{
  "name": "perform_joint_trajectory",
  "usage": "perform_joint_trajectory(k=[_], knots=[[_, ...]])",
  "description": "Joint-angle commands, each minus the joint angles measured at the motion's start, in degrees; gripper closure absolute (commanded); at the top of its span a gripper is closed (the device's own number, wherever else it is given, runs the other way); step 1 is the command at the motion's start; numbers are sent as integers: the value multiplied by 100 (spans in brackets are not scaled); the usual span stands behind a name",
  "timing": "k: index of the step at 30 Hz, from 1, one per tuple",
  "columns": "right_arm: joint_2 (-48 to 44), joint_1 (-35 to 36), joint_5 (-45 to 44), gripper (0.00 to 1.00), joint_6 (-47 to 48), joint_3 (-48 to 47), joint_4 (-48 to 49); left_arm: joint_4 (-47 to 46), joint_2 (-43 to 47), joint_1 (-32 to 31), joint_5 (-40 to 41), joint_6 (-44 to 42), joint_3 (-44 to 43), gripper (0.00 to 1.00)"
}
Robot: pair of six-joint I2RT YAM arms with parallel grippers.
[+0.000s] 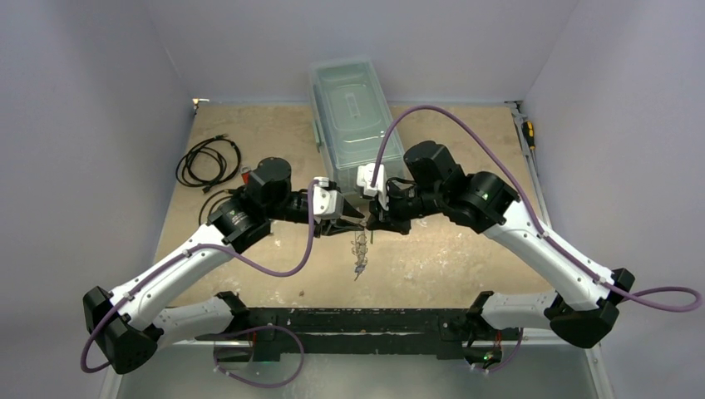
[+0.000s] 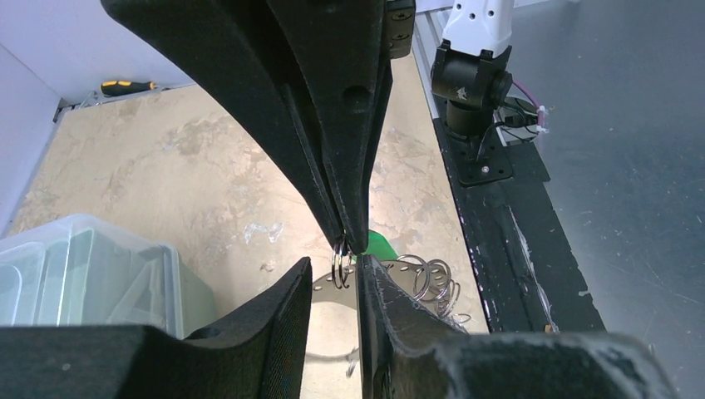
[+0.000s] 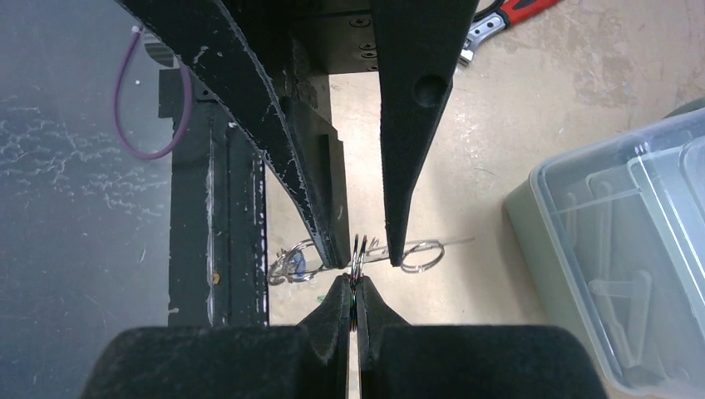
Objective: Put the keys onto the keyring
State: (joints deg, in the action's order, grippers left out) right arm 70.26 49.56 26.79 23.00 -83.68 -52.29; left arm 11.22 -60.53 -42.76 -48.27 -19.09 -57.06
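Note:
The keyring hangs above the table between both grippers, its flat holed band and several wire rings dangling below. My right gripper is shut on one small wire ring at the band's edge. My left gripper faces it, its fingers apart on either side of that same ring, with a gap still showing. A green key head peeks out behind the right gripper's tip. A blue key hangs among the rings nearer the base rail.
A clear plastic bin stands at the back centre, close behind the grippers. Black coiled cables lie at the back left, a red-handled tool near them. A yellow-and-black screwdriver lies at the right edge. The black base rail runs along the front.

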Motion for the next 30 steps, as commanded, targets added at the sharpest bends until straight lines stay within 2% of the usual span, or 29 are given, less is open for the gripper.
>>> perform_joint_trajectory(k=[1, 5, 12, 19, 20, 22, 24, 26, 30], knots=[[31, 71, 224, 100, 37, -297, 235, -249, 14, 15, -213, -18, -122, 76], [32, 97, 230, 100, 46, -298, 265, -302, -6, 21, -244, 20, -97, 79], [-16, 115, 308, 100, 79, -277, 360, -383, -20, 19, -246, 72, -27, 100], [-244, 115, 372, 100, 69, -162, 671, -431, 44, 23, -208, 106, 21, 100], [-298, 115, 309, 96, 38, -126, 760, -458, 79, 31, -172, 151, 30, 100], [-450, 115, 126, 65, -73, -7, 1030, -775, 214, 85, -107, 359, 143, 100], [-671, 115, -124, 46, -159, 163, 1330, -1356, 418, 170, -58, 685, 361, 100], [-948, 115, -381, 39, -217, 375, 1687, -1786, 598, 278, -74, 956, 556, 100], [-1607, 115, -675, 36, -406, 980, 2549, -2178, 761, 441, -192, 1273, 713, 100]])
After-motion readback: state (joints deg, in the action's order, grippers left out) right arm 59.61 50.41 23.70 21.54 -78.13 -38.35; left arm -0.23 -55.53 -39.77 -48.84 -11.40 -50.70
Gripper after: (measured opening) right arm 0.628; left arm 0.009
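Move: The small wire ring gripped in the right fingertips lies about 1 cm to the right of the left hand, level with it and between its part-open fingers; from the right hand point it is about 1 cm left and 1 cm below. From the left hand, the green key hangs roughly 1 cm back, 2 cm right and 3 cm below, the curved keyring plate some 3 cm back, 1 cm right and 6 cm below, and the clear box's middle about 28 cm ahead, 2 cm left and 22 cm below. The left hand stays almost in place and shuts its quarter-open fingers, pinching the small wire ring while the right fingertips still keep their grip on it. Only once the left has closed does the right hand open well over halfway, let go and rise about 6 cm away from the ring, its fingers tilting up some 20 degrees, while the left keeps its pinch and eases up about 1.5 cm and a little to its left. ##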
